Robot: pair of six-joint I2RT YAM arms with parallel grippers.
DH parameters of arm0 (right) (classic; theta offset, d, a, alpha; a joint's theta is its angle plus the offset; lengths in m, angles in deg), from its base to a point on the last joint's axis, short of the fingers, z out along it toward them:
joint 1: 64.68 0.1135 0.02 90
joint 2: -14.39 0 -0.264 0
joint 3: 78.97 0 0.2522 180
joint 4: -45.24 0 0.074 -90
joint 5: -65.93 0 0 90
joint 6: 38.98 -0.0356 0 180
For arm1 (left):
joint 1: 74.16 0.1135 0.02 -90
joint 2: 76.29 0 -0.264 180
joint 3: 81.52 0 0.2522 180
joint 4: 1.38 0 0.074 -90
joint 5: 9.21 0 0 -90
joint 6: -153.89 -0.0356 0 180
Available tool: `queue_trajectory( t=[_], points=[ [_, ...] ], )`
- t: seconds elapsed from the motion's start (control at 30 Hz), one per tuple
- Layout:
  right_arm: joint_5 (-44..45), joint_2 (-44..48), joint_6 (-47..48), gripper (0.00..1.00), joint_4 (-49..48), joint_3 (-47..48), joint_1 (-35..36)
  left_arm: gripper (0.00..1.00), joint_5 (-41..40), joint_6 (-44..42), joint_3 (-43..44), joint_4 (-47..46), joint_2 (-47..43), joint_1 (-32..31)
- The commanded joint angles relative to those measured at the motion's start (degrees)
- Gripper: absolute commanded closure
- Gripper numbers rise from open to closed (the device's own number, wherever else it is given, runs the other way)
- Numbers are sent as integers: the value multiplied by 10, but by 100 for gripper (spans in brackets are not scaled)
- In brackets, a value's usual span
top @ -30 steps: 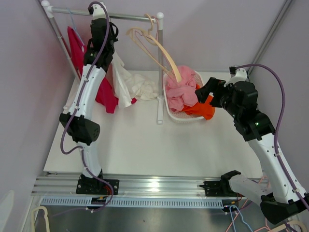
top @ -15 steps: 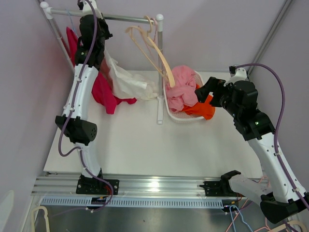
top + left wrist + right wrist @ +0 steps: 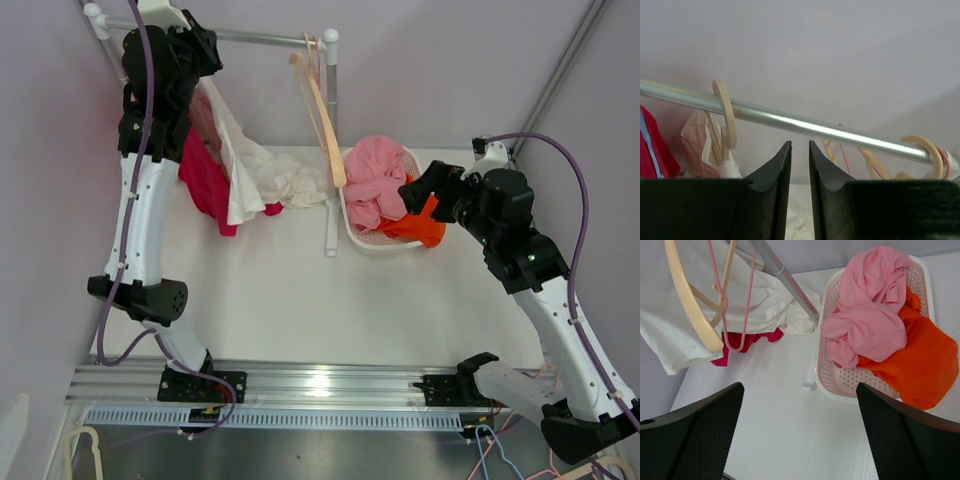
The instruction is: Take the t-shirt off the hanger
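A white t-shirt (image 3: 250,165) drapes from high at the left end of the rail (image 3: 260,38) down to the table. It also shows in the right wrist view (image 3: 670,340). My left gripper (image 3: 198,45) is raised just under the rail, its fingers nearly closed (image 3: 799,145) with nothing between them. A cream hanger hook (image 3: 725,115) sits on the rail (image 3: 815,127) to its left. My right gripper (image 3: 415,190) is wide open (image 3: 799,387) and empty above the table beside the basket.
Empty cream hanger (image 3: 325,120) and thin pink hanger (image 3: 745,315) hang at the rail's right end by the rack post (image 3: 330,150). A red garment (image 3: 205,180) hangs at left. A white basket (image 3: 355,225) holds pink (image 3: 375,175) and orange (image 3: 420,225) clothes.
My left arm has risen toward the rail. The empty hangers swung right. The right arm is still.
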Motion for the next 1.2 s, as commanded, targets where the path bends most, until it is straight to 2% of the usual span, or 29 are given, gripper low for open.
queue_trajectory(
  t=[0.0, 0.1, 0.17, 0.37, 0.53, 0.87, 1.03, 1.13, 1.17],
  points=[
    [-10, 12, -8, 0, -30, -8, 4, 75, -30, 12, 6, 51, -3, -16],
    [-16, 12, -9, 0, -33, -10, 5, 53, -77, -1, 33, 69, 8, -17],
    [-18, 12, -5, 1, -31, -8, 5, 45, -111, -15, 42, 74, 16, -17],
    [-9, 10, -2, 0, -29, 5, 5, 43, -188, -17, 43, 63, 37, -17],
    [-8, 7, 1, 1, -37, 11, 4, 37, -201, -45, 67, 49, 71, -17],
    [5, 3, 16, 1, -45, 7, 1, 38, -241, -58, 50, -19, 104, -16],
    [7, 2, 23, 1, -48, 4, -3, 39, -245, -80, 40, -84, 129, -16],
    [5, -2, 25, 1, -48, 4, -6, 40, -241, -83, 49, -98, 152, -13],
    [5, -3, 25, 0, -48, 4, -7, 43, -241, -83, 49, -100, 157, -12]
  ],
)
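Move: The hook of the wooden hanger carrying the white t-shirt is on the bar about 11 cm ahead of the left hand, 8 cm to its left and some 6 cm below. At about that height, the empty wooden hanger's hook is roughly 9 cm ahead and 16 cm right of the hand, and the blue hanger's hook some 13 cm ahead and 24 cm left. From the right hand, the white shirt's hook lies about 30 cm ahead, 52 cm left and 14 cm higher. The white t-shirt's wooden hook is what the left hand closes in on, its fingers opening from nearly shut to a bit over half. The hand first sinks and eases left, then pushes forward along with the drop, about 8 cm forward, 7 cm down and 4 cm left in all, while turning some 25 degrees counter-clockwise until the still-open fingers face the hook just under the bar. ##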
